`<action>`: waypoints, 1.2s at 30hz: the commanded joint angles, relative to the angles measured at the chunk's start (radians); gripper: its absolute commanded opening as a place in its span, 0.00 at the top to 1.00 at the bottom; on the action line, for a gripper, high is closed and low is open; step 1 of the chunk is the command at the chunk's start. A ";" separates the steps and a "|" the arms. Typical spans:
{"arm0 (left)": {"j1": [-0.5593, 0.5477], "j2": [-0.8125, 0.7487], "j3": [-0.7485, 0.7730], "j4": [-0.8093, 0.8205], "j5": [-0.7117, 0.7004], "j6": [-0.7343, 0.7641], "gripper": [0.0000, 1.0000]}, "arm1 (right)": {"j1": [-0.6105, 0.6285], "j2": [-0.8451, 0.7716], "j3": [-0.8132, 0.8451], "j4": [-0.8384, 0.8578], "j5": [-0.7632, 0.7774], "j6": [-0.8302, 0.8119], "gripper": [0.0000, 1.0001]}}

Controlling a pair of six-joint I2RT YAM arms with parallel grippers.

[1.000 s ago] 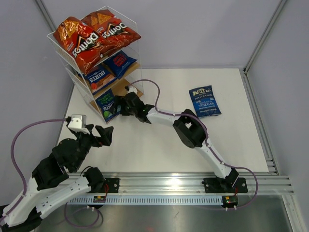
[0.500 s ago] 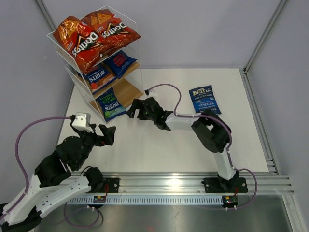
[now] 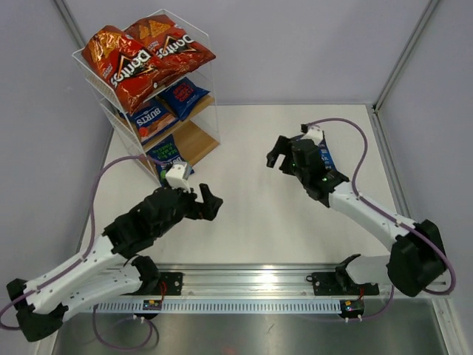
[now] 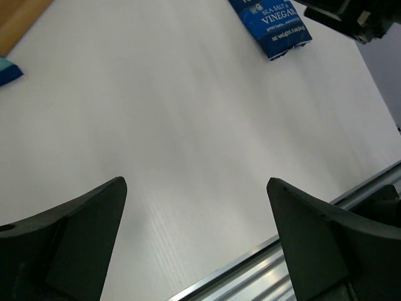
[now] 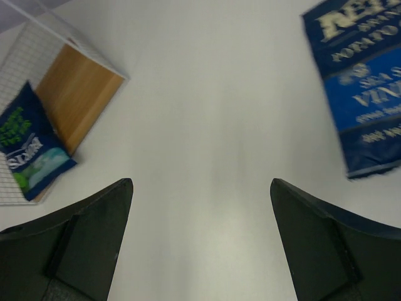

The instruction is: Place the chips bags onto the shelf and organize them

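The white wire shelf (image 3: 196,140) stands at the back left. Two red Doritos bags (image 3: 122,63) lie on its top tier. Two dark blue Burts bags (image 3: 151,117) lie on the middle tier. A third Burts bag (image 3: 164,151) lies on the bottom board and also shows in the right wrist view (image 5: 31,144). The blue Kettle bag (image 5: 363,81) lies flat on the table at the right, also in the left wrist view (image 4: 272,22). From above, my right arm mostly hides it. My right gripper (image 3: 272,154) (image 5: 200,182) is open and empty, just left of the Kettle bag. My left gripper (image 3: 208,202) (image 4: 195,182) is open and empty over the table's middle.
The metal rail (image 4: 263,266) runs along the table's near edge below my left gripper. The bottom shelf board (image 5: 78,94) has bare wood beside the Burts bag. The table's right edge (image 3: 377,148) lies just beyond the Kettle bag.
My right gripper has pulled back from the bottom shelf and swung right, over to the Kettle bag. My left arm has reached forward and right toward the table's middle.
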 commanded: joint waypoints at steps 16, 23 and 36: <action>0.003 0.961 0.489 0.403 0.184 -0.099 0.01 | -0.057 -0.741 0.087 -0.788 0.246 -0.067 0.01; 0.028 1.251 0.739 0.414 0.252 -0.145 0.01 | -0.057 -0.892 0.046 -0.800 0.120 -0.047 0.01; 0.046 1.616 1.062 0.330 0.339 -0.387 0.01 | -0.056 -0.998 0.003 -0.809 0.079 -0.038 0.00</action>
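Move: The blue Sea Salt & Vinegar bag lies flat on the table, about 25 cm ahead of the left hand, 36 cm to its right and 21 cm below. The green bag on the bottom shelf is some 20 cm ahead, 16 cm left and 17 cm below. The right gripper hangs in between, roughly 16 cm ahead, 21 cm right and 3 cm lower. From the right hand the blue bag is about 7 cm ahead, 14 cm right, 17 cm down. The last loose bag, blue Sea Salt & Vinegar, is approached by the open left hand, which sweeps some 30 cm right while reaching forward and sinking, its fingers tipping about 25 degrees further down, to hover by the bag's near left corner. The empty right hand clears out of its way, back some 19 cm, rightward and up, fingers open. ##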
